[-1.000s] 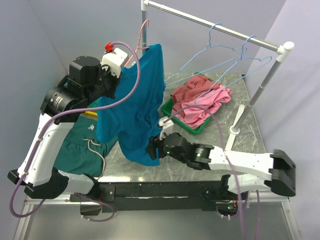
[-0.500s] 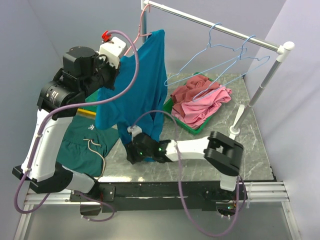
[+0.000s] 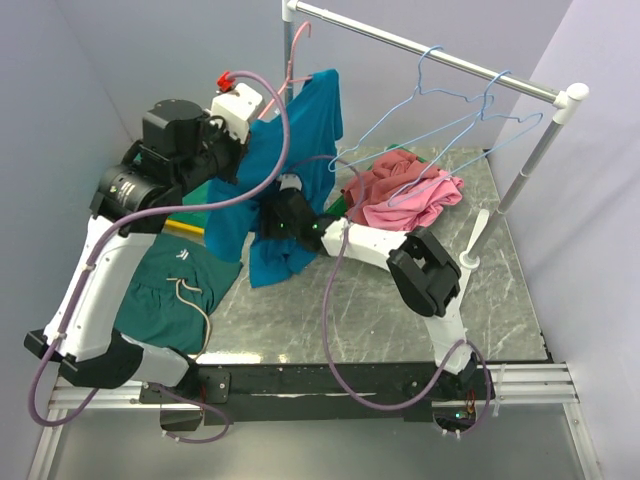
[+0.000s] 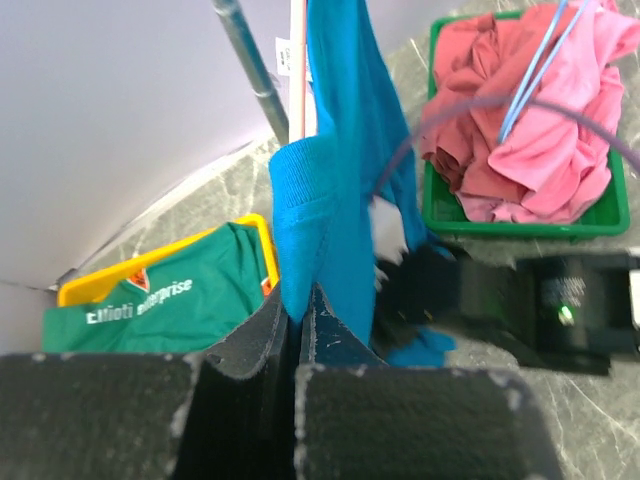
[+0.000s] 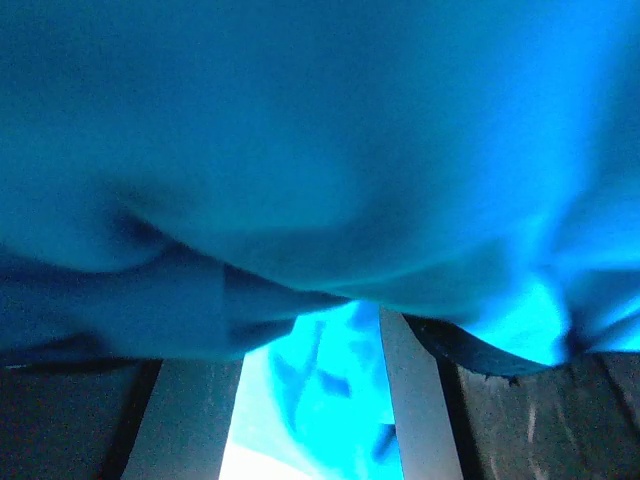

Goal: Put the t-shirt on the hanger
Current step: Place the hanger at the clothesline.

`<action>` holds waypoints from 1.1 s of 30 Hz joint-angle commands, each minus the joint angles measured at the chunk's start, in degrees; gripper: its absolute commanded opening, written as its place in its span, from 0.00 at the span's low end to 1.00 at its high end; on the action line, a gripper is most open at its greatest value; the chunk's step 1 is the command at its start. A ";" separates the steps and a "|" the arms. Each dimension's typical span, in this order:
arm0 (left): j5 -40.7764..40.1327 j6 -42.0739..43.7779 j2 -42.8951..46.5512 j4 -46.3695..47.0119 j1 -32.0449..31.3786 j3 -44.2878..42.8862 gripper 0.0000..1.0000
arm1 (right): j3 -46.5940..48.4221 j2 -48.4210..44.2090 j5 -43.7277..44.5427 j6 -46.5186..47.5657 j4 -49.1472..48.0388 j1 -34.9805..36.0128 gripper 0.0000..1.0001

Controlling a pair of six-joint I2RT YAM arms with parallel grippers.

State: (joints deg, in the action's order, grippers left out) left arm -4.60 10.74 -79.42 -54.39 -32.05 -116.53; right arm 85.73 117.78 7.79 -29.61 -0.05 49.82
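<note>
The teal-blue t-shirt (image 3: 300,150) hangs in the air at the rail's left end, and my left gripper (image 3: 258,128) is shut on a fold of it. The left wrist view shows that fold (image 4: 320,200) pinched between my left gripper's (image 4: 297,300) black pads. The pink hanger (image 3: 291,55) is held up with the shirt, its hook free of the rail, and its wire (image 4: 297,80) shows beside the cloth. My right gripper (image 3: 284,198) is pushed into the shirt's middle from the right. In its own view the right gripper (image 5: 305,335) stands open, with teal cloth (image 5: 300,130) draped over the fingertips.
A green tray (image 3: 338,212) of pink and maroon clothes sits mid-table. Light blue wire hangers (image 3: 430,110) hang on the rail (image 3: 440,52), whose right post (image 3: 530,170) stands at the table's right. Green garments with white lettering (image 3: 160,300) lie left, partly in a yellow bin (image 4: 250,225).
My right arm swung from the shirt's lower hem near the front edge back into the shirt's middle. The left arm kept holding up the shirt and the hanger. The right jaws narrowed a little.
</note>
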 commanded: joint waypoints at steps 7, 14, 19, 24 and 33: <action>1.97 -0.99 -0.56 10.62 0.50 3.77 0.01 | 9.27 2.72 5.57 -2.56 2.87 -6.49 0.61; 0.56 0.50 -4.34 15.01 2.60 2.19 0.01 | 6.23 1.06 3.02 -2.12 1.21 -6.85 0.61; 2.93 0.77 -6.36 20.45 5.50 2.36 0.01 | -2.75 -4.65 0.21 -3.53 -4.95 -5.88 0.61; 5.21 0.94 -6.72 25.12 7.71 3.06 0.01 | -9.00 -8.35 0.99 -3.09 -7.59 -3.51 0.61; 10.31 2.61 -8.90 26.10 7.80 0.52 0.01 | -15.33 -11.25 1.61 -3.70 -10.40 1.06 0.61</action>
State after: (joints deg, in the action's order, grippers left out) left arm 2.15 11.75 -87.66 -33.80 -24.18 -111.81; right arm 73.10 110.41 8.54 -32.36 -6.24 49.15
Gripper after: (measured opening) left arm 0.053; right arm 0.611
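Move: The left hand holds the shirt-draped hanger; the clothesline spot lies roughly 25 cm ahead, 10 cm right and 12 cm above it, with the left post top about 24 cm ahead, 4 cm right and 12 cm above. The yellow basket is some 12 cm ahead, 16 cm left and 41 cm below that hand. From the right hand, the t-shirt's lower part is about 4 cm straight ahead and 8 cm up; the green basket is 6 cm ahead, 30 cm right, 6 cm below. The left hand carries the hanger about 10 cm forward towards the clothesline; the right swings forward, then back. ##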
